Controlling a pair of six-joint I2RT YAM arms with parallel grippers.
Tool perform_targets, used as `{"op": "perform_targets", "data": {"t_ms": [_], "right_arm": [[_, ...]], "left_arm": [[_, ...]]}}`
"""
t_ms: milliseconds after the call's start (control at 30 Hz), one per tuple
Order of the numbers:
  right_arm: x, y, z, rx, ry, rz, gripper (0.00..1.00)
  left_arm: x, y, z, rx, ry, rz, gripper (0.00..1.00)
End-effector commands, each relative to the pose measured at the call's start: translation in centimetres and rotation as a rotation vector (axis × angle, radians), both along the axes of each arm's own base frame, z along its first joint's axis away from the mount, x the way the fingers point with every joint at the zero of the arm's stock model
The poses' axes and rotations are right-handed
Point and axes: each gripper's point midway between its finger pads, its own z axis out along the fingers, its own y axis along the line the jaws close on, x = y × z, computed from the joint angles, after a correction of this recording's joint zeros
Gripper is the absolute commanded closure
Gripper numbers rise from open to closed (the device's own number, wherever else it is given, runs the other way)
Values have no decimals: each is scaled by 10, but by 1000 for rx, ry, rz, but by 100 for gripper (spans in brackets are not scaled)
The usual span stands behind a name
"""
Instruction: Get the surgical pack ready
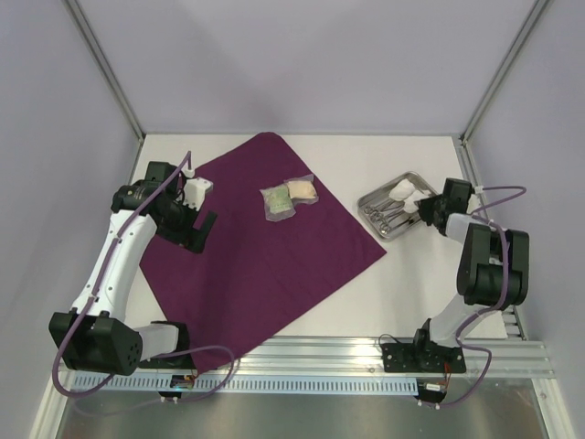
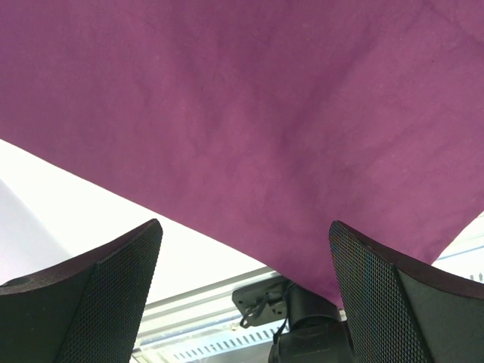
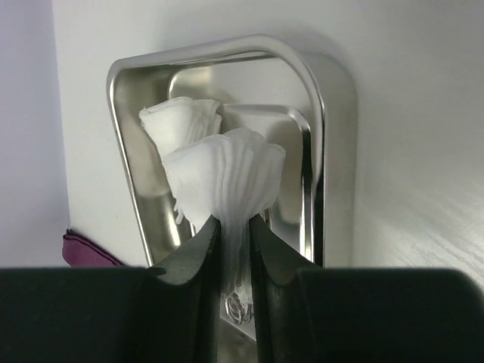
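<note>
The deep-purple cloth (image 1: 265,242) lies spread flat on the table, with two clear packets (image 1: 289,197) near its far middle. To its right stands the steel tray (image 1: 369,198), holding metal forceps (image 1: 384,218) and white gauze (image 1: 402,190). My right gripper (image 1: 422,209) hovers over the tray's right end. It (image 3: 234,223) is shut on a bunched gauze square (image 3: 227,178), lifted above another gauze (image 3: 178,121) in the tray (image 3: 318,113). The forceps rings (image 3: 240,306) show below the jaws. My left gripper (image 1: 196,230) hangs open over the cloth's left part (image 2: 265,113), its fingers (image 2: 113,302) holding nothing.
White tabletop (image 1: 393,293) lies bare between the cloth and the near rail (image 1: 366,361). Grey walls and metal frame posts (image 1: 498,73) close in the back and sides. The left arm's base (image 2: 302,321) shows beside the cloth's near corner.
</note>
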Motion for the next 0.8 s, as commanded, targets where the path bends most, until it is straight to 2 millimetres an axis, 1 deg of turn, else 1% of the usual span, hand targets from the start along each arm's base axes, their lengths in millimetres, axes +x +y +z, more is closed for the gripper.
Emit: {"op": "perform_targets", "data": {"t_ms": [0, 33, 233, 267, 333, 367, 400, 433, 533, 567, 633, 733, 767], "right_arm": [[21, -14, 11, -9, -63, -62, 99], [23, -15, 6, -9, -52, -61, 100], [29, -16, -2, -12, -36, -56, 99], [31, -22, -1, -37, -35, -80, 99], [31, -23, -6, -44, -20, -79, 94], [32, -26, -7, -51, -15, -83, 87], [34, -26, -7, -50, -8, -83, 86], [34, -26, -12, -49, 8, -82, 84], [35, -25, -12, -46, 12, -78, 79], [35, -26, -11, -42, 10, -86, 76], [33, -27, -10, -48, 12, -90, 73], [30, -28, -6, -54, 14, -96, 63], [30, -28, -5, -58, 13, -97, 57]], "left_arm": [[1, -2, 3, -14, -25, 10, 0], [1, -3, 3, -16, -26, 9, 0], [2, -3, 4, -17, -30, 6, 0], [3, -3, 4, -17, -30, 6, 0], [3, -3, 4, -18, -31, 4, 0], [3, -3, 4, -18, -32, 5, 0], [3, -3, 5, -19, -34, 2, 0], [3, -3, 5, -18, -36, 4, 0], [3, -3, 8, -20, -45, 2, 0], [3, -4, 8, -22, -46, 2, 0], [2, -3, 9, -22, -49, 1, 0], [2, -4, 11, -26, -57, -2, 0], [2, -4, 12, -27, -60, -4, 0]]}}
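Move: The bunched gauze is still pinched in the right hand; its place is the floor of the tray's right end, about 3 cm ahead and 3 cm below that hand. The earlier gauze stack lies some 5 cm ahead and 5 cm left, the metal instruments roughly 10 cm left and 2 cm back, both about 3 cm lower. From the left hand, that place is some 22 cm ahead, 72 cm right and 15 cm down. Still pinching the gauze, the right hand lowers about 2 cm into the tray's right end, then eases some 2.5 cm forward and slightly to the right at nearly the same height, bringing the bunch up against the earlier gauze stack. It then stops with its wrist angle barely changed, and the fingers start to open, to about twice their gap, easing their pinch on the gauze while staying down around it. ##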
